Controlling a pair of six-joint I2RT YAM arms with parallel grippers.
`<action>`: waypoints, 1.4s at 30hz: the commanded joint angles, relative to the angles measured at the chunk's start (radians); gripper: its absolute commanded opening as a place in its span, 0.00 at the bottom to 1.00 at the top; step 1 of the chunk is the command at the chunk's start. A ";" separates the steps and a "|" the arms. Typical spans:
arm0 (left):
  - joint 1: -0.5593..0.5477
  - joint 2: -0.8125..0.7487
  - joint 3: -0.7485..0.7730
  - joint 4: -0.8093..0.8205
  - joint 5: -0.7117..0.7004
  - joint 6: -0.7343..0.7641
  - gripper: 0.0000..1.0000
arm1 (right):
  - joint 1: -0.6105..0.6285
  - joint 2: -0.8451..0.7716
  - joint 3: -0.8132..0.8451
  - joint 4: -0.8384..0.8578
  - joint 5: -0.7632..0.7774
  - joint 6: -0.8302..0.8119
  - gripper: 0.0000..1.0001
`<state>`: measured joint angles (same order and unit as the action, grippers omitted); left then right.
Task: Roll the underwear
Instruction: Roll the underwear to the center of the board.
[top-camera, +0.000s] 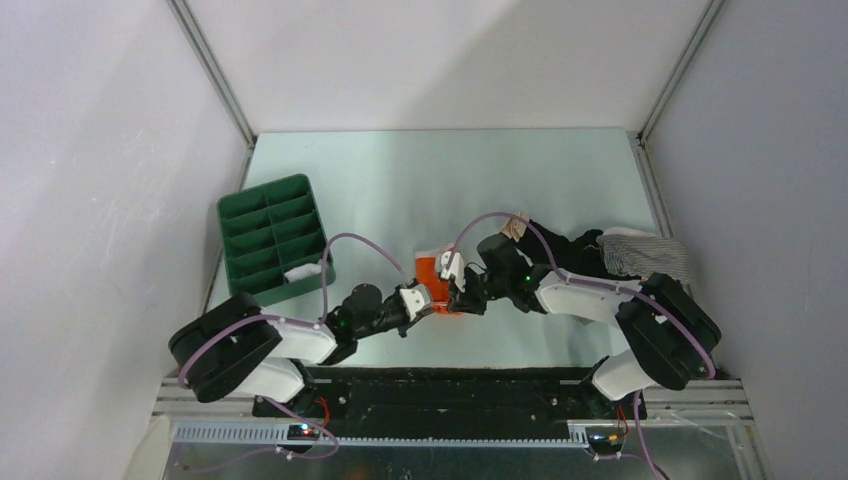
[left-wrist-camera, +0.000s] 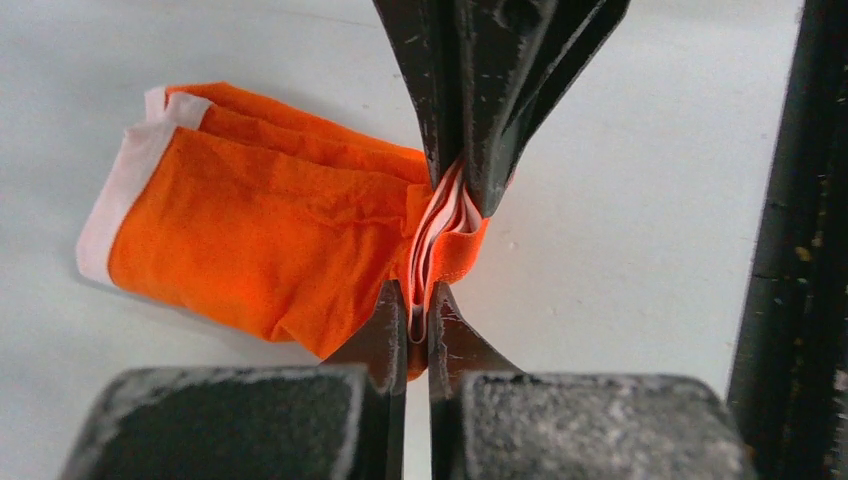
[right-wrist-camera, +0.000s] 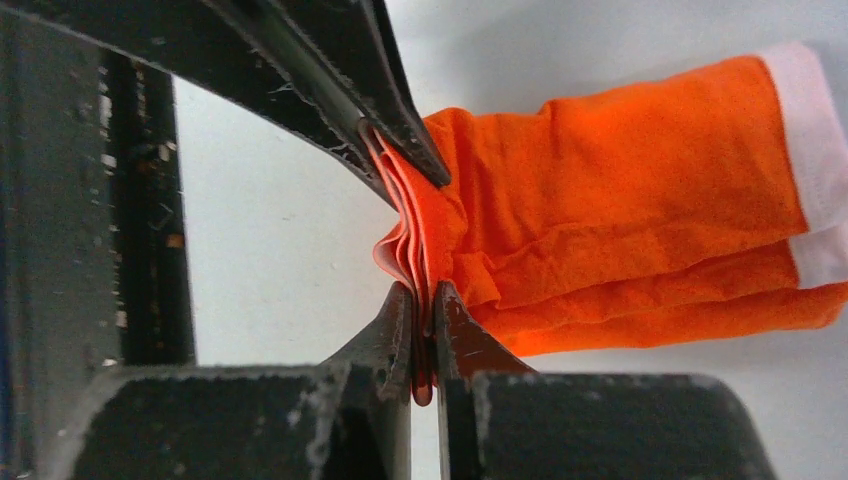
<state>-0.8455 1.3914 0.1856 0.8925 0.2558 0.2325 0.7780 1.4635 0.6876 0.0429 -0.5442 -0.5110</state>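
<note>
The orange underwear (top-camera: 430, 268) with a white waistband lies folded on the table's middle. In the left wrist view the underwear (left-wrist-camera: 270, 240) spreads to the left, its bunched near edge pinched between the jaws of my left gripper (left-wrist-camera: 418, 305). My right gripper (right-wrist-camera: 423, 300) is shut on the same gathered edge of the underwear (right-wrist-camera: 620, 190), and the cloth's folds poke out between its jaws. From above, the left gripper (top-camera: 443, 300) and right gripper (top-camera: 464, 290) meet tip to tip at the garment's near side. Each wrist view shows the other arm's fingers clamped on the cloth.
A green compartment tray (top-camera: 272, 235) stands at the left with a white item (top-camera: 303, 272) in a near cell. A heap of dark and striped clothes (top-camera: 625, 252) lies at the right. The table's near edge is a black rail (top-camera: 450, 385).
</note>
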 joint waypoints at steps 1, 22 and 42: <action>0.022 -0.063 0.039 -0.168 0.001 -0.138 0.00 | -0.062 0.067 0.040 -0.141 -0.170 0.175 0.01; 0.286 0.291 0.419 -0.800 0.640 -0.133 0.12 | -0.248 0.551 0.403 -0.522 -0.554 0.208 0.00; 0.105 -0.392 0.140 -0.632 0.146 0.294 0.63 | -0.239 0.995 0.743 -0.784 -0.444 0.299 0.00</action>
<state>-0.6777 1.0676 0.4011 0.1726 0.5598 0.2150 0.5190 2.3196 1.4021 -0.8078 -1.2186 -0.2329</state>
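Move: Between the two hands hangs the raised near end of the orange underwear, pinched by both; its middle lies about 5 cm ahead of the left hand and 2 cm to its right, and 5 cm ahead of the right hand and 3 cm to its left, some 4 cm lower. The beige-and-black garment's beige end is about 12 cm right of the right hand and 16 cm farther out. The green box stands some 31 cm left of the left hand, 13 cm ahead. Rolling the pinched near end over forward, both hands sink towards the table while their tops tip away from the base, the right by about 5 cm and nearly 80 degrees, still gripping its side. The left turns some 45 degrees, opens and lets go of its corner, then lifts away, ending slightly to the left. ##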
